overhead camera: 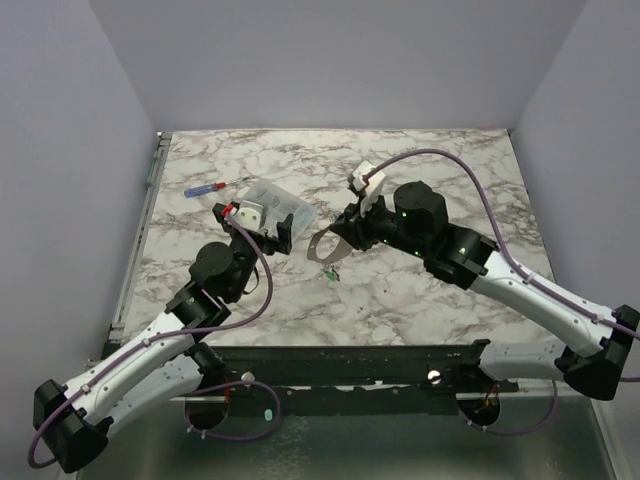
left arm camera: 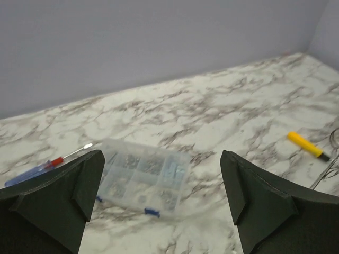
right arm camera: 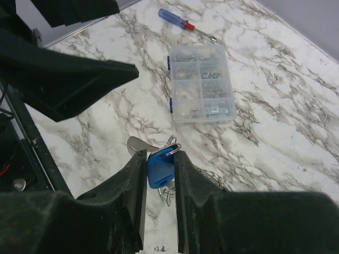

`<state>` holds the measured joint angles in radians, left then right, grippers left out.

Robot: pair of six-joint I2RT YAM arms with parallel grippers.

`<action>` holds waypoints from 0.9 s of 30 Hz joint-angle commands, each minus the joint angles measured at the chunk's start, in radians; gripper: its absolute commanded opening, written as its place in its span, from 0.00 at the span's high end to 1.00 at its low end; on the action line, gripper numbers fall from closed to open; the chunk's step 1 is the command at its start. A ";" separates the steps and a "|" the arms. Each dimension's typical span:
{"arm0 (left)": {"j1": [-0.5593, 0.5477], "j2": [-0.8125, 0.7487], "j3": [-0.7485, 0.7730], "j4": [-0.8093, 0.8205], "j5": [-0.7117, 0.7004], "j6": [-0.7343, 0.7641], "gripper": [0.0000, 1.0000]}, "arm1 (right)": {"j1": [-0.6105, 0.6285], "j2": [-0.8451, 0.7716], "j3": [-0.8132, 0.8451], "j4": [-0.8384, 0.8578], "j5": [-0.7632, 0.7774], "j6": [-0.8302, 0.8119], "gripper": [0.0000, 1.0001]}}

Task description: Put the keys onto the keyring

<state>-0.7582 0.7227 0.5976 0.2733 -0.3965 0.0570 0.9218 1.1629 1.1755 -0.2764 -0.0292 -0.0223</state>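
Observation:
My right gripper [right arm camera: 160, 154] is shut on a blue key [right arm camera: 160, 169], pinched by its plastic head between both fingers. A silver ring [right arm camera: 177, 150] curls over the top of that head. In the top view the keyring [overhead camera: 322, 250] shows as a grey loop at the right gripper [overhead camera: 338, 238]. A green key [overhead camera: 332, 272] lies on the marble just below it, also seen under the blue head as the green key [right arm camera: 165, 193]. My left gripper [left arm camera: 161, 196] stands wide open with nothing between its fingers; in the top view the left gripper [overhead camera: 255, 222] hovers by the clear box.
A clear compartment box [left arm camera: 143, 177] lies ahead of the left jaws, and a red-and-blue screwdriver [left arm camera: 47, 165] lies beyond it to the left. An orange-yellow stick [left arm camera: 307, 145] rests at the right. The left arm's black finger [right arm camera: 69, 79] hangs close to the right gripper.

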 commanded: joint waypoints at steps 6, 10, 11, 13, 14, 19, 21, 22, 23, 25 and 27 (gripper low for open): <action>0.011 -0.041 -0.043 -0.065 -0.242 0.127 0.01 | 0.003 0.226 0.171 -0.014 0.113 0.001 0.99; 0.013 -0.071 -0.058 -0.048 -0.274 0.143 0.01 | 0.003 0.308 0.241 -0.037 0.116 0.019 0.99; 0.013 -0.079 -0.061 -0.046 -0.277 0.145 0.01 | 0.004 0.327 0.265 -0.049 0.123 0.044 0.99; 0.014 -0.094 -0.066 -0.041 -0.283 0.152 0.01 | 0.003 0.351 0.292 -0.072 0.151 0.080 0.99; 0.015 -0.099 -0.068 -0.039 -0.285 0.152 0.01 | 0.003 0.360 0.301 -0.081 0.163 0.097 0.99; 0.025 -0.096 -0.066 -0.035 -0.282 0.148 0.01 | 0.003 0.397 0.367 -0.179 0.237 0.217 0.99; 0.031 -0.093 -0.063 -0.036 -0.279 0.144 0.01 | 0.003 0.402 0.390 -0.222 0.245 0.259 0.99; 0.033 -0.092 -0.062 -0.037 -0.279 0.141 0.01 | 0.003 0.400 0.398 -0.241 0.252 0.283 0.99; 0.035 -0.091 -0.062 -0.037 -0.280 0.137 0.01 | 0.003 0.396 0.404 -0.261 0.261 0.310 0.99; 0.038 -0.091 -0.061 -0.038 -0.277 0.132 0.01 | 0.003 0.383 0.410 -0.300 0.268 0.361 0.99; 0.039 -0.089 -0.058 -0.042 -0.271 0.128 0.01 | 0.003 0.368 0.419 -0.351 0.274 0.417 0.99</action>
<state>-0.7273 0.6334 0.5362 0.2230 -0.6491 0.1917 0.9218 1.5597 1.5524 -0.5140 0.1913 0.2539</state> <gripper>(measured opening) 0.989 0.276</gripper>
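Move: The blue key tag with its ring and keys is already pinched in the right gripper, the bundle hanging beneath. From there the clear parts box lies some 21 cm ahead, 17 cm to the left and 22 cm below; the yellow screwdriver about 14 cm ahead, 21 cm to the right and 22 cm below. From the open left gripper the parts box is about 16 cm straight ahead and 20 cm below. Carry the hanging keys with the right gripper about 6 cm forward, some 4 cm left and 4 cm down towards the parts box, keeping the pinch on the blue tag; once most of the way, turn the wrist clockwise and tip the fingers down, nearly 20 degrees each. Meanwhile bring the empty left gripper about 7 cm left and slightly down, swinging it counter-clockwise, fingers still wide open. ##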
